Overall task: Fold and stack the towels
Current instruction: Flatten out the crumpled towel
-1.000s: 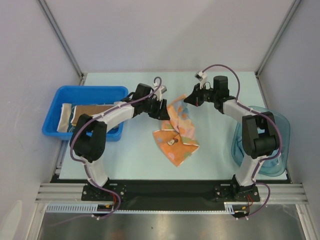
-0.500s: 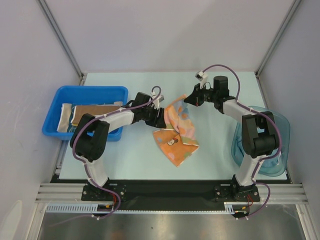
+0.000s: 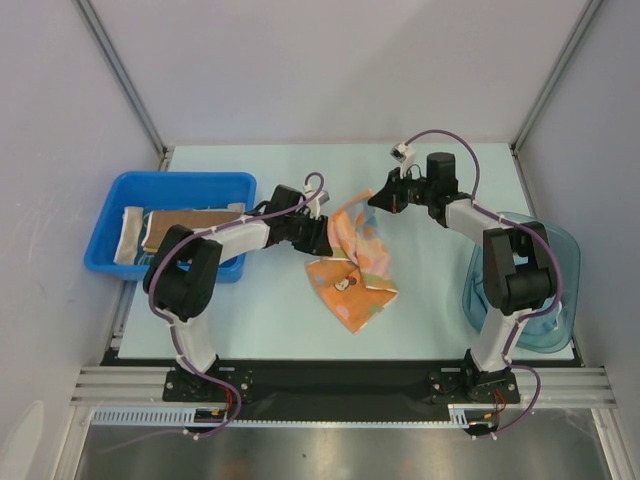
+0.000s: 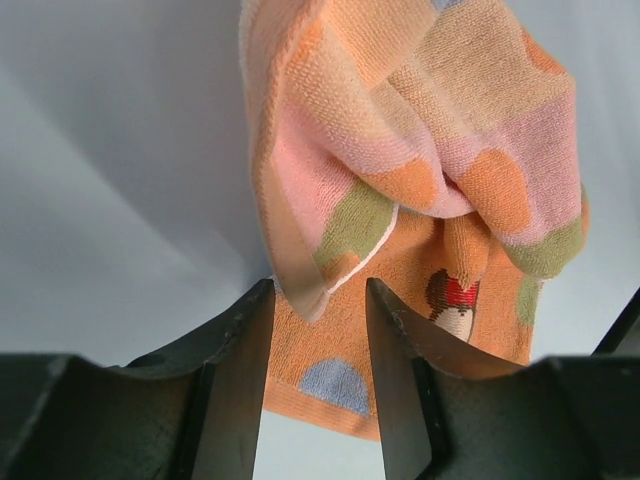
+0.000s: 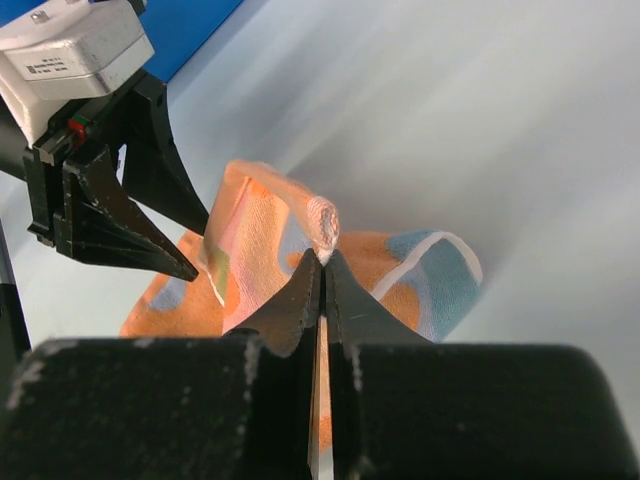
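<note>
An orange towel with pale dots [image 3: 352, 272] lies crumpled mid-table, one edge pulled up. My right gripper [image 3: 374, 200] is shut on that raised edge; in the right wrist view the cloth [image 5: 262, 232] bunches out above the closed tips of that gripper [image 5: 324, 256]. My left gripper [image 3: 326, 236] sits at the towel's hanging left side. Seen from the left wrist, its jaws [image 4: 320, 290] stand apart with a drooping corner of the towel [image 4: 400, 150] just between the tips, not pinched. The left fingers [image 5: 135, 218] also show in the right wrist view.
A blue bin [image 3: 110, 215] at the left holds folded towels, a brown one [image 3: 188, 221] and a pale one [image 3: 129, 236]. A translucent teal bowl [image 3: 556, 300] sits at the right, beside the right arm. Grey walls with metal posts enclose the table.
My left gripper has moved down to the towel's hanging corner, and its jaws have narrowed a little around it. The right gripper has held still with the raised edge.
</note>
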Motion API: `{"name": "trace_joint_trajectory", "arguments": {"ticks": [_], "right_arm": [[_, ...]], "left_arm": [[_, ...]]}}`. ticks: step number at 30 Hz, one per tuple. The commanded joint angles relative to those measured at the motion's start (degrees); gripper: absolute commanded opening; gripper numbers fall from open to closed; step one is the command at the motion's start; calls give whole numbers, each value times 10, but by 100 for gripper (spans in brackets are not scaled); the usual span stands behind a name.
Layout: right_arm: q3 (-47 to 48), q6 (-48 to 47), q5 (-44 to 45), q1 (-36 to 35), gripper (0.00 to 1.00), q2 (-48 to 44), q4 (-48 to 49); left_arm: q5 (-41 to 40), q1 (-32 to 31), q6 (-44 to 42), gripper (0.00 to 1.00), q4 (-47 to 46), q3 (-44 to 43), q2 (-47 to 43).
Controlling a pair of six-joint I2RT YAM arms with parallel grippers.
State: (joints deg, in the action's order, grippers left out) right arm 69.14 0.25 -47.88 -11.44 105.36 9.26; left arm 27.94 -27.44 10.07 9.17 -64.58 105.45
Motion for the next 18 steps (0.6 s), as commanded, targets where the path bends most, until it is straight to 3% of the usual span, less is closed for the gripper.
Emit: {"name": "trace_joint_trajectory", "arguments": {"ticks": [1, 6, 9, 10, 11, 14, 18], "right_arm": [[21, 3, -3, 3, 0, 2, 16], [22, 9, -3, 3, 0, 1, 21], [20, 9, -1, 3, 0, -1, 20], [20, 9, 1, 3, 0, -2, 20], [22, 12, 17, 3, 0, -8, 16], [41, 37, 96, 3, 0, -40, -29], [77, 70, 244, -7, 0, -154, -119]], "left_arm": [[25, 4, -3, 46, -28, -9, 7], [26, 4, -1, 46, -26, -23, 25], [34, 3, 3, 20, -31, -22, 29], [35, 3, 3, 5, -28, -21, 25], [29, 3, 3, 0, -25, -26, 19], [-2, 3, -20, 0, 37, -65, -27], [-110, -9, -89, 0, 226, -188, -108]]}}
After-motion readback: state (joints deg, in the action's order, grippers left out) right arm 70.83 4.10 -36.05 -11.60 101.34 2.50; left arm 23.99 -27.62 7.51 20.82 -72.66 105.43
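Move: The loose hanging edge of the towel is already between the left hand's half-open fingers, about level fore-and-aft, some 1 cm to its right and 1 cm below. The orange flat part lies about 9 cm back, 7 cm right and 4 cm lower; the corner held by the right hand is some 10 cm ahead, 12 cm right and 10 cm higher. From the right hand, the loose edge is about 10 cm back, 12 cm left and 10 cm below. The left hand sinks about 1.5 cm with its fingers around the towel's loose hanging edge, shuts them from half open to pinch it, then lifts it some 3.5 cm, easing slightly forward and left as the lift begins. The right hand keeps its closed pinch on the far corner and holds still until the left has gripped, then draws away about 2 cm to the right, also rising and edging forward, while it turns some 10 degrees clockwise. ##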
